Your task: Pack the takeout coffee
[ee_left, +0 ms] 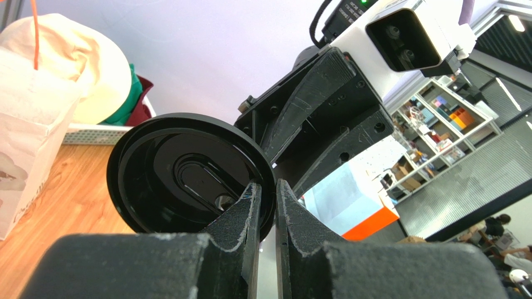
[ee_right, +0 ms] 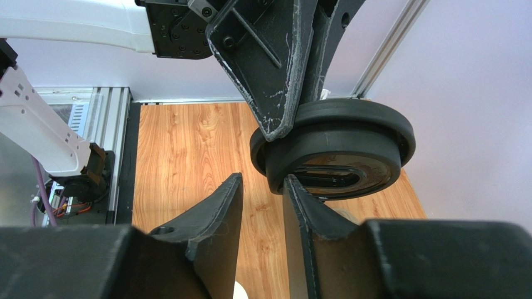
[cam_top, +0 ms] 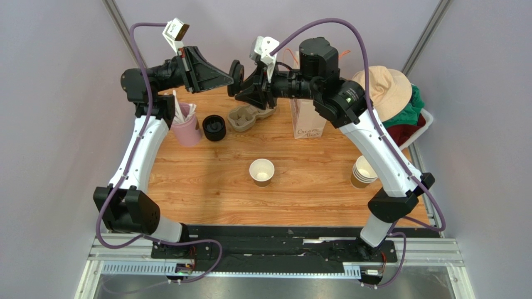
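Note:
The takeout coffee's kraft cup stands upright and lidless, white inside, at the middle of the wooden table. Its round black lid hangs high over the table's back, held on edge. My left gripper is shut on the rim of the lid, seen close in the left wrist view with the gripper pinching it. My right gripper faces it from the right. In the right wrist view the right gripper stands narrowly open; one finger touches the lid, and the gap shows only table.
A pile of black lids, a pink cup of utensils and a cardboard cup carrier stand at the back left. A white paper bag stands behind centre. A stack of brown cups and a hat-covered basket are on the right.

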`<action>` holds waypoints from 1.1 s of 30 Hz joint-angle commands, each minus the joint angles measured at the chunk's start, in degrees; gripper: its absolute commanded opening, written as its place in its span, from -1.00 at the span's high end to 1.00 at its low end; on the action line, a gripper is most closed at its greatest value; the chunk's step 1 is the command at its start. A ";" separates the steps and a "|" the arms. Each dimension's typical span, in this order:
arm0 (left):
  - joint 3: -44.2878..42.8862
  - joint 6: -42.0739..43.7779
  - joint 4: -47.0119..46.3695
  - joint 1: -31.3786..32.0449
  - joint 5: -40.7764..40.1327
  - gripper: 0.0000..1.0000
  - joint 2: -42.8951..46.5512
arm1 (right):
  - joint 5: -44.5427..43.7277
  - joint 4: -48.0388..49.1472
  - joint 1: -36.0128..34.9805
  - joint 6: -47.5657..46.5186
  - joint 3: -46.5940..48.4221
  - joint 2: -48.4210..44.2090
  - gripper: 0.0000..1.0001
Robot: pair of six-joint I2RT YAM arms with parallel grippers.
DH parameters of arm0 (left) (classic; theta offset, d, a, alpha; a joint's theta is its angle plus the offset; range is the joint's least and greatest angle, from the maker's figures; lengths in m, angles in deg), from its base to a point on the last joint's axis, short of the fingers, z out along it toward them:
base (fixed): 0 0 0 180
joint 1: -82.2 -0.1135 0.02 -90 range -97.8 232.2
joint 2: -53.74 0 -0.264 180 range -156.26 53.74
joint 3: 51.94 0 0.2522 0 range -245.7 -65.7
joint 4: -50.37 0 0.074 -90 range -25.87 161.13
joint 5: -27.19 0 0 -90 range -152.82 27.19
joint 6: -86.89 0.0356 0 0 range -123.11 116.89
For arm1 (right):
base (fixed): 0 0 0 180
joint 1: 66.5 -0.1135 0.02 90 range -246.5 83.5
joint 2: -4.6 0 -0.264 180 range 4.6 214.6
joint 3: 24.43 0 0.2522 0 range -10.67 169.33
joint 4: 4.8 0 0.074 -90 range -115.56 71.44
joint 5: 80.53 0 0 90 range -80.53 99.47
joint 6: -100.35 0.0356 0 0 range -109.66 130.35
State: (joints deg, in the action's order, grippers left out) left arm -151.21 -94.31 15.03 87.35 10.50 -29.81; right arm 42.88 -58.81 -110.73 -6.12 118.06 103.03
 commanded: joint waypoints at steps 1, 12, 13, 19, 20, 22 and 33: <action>0.44 0.49 -1.61 -0.31 -1.34 1.00 2.07 | -0.01 1.23 -0.51 0.82 3.46 0.36 0.32; 1.14 0.67 -1.70 -0.31 -1.86 1.00 2.07 | -0.01 1.23 -0.68 1.26 5.31 2.64 0.37; 1.23 0.58 -1.70 -0.31 -1.86 1.00 1.99 | -0.10 1.23 -0.68 1.44 5.74 2.82 0.39; 1.58 0.67 -1.70 -0.31 -2.04 1.00 2.07 | 0.25 0.96 -0.68 1.62 7.41 3.52 0.70; 1.58 0.67 -1.70 -0.31 -2.04 1.00 2.07 | 0.34 0.96 -0.68 1.53 7.59 3.69 0.75; 1.76 0.76 -1.70 -0.31 -2.04 1.00 2.16 | 1.13 0.79 -0.77 1.27 7.68 3.78 0.89; 1.93 1.55 -0.56 -1.01 -2.13 0.63 2.34 | 1.66 0.08 -0.68 0.47 6.71 3.52 1.00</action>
State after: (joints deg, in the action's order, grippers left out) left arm -149.68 -93.85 14.46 86.82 8.91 -28.85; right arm 42.51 -60.32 -110.62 -5.01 123.33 106.53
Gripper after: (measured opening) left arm 0.176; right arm 0.022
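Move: Just ahead of the right hand is the black lid, its middle about 3 cm forward, 1 cm left and a touch higher; the left hand already holds it by its rim, the lid's middle some 3 cm forward, 1 cm right and 2 cm down from there. From the right hand, all some 31 to 35 cm lower, the white cup stands 6 cm back and 5 cm right, the cardboard tray 20 cm ahead, the lid stack 13 cm ahead and 12 cm left. Easing about 1 cm forward and slightly left towards the black lid, the right hand brings its part-open fingers around the near edge of the lid's raised top, then shuts them almost fully to pinch that thin lip. The left hand stays put and keeps its grip on the rim. ##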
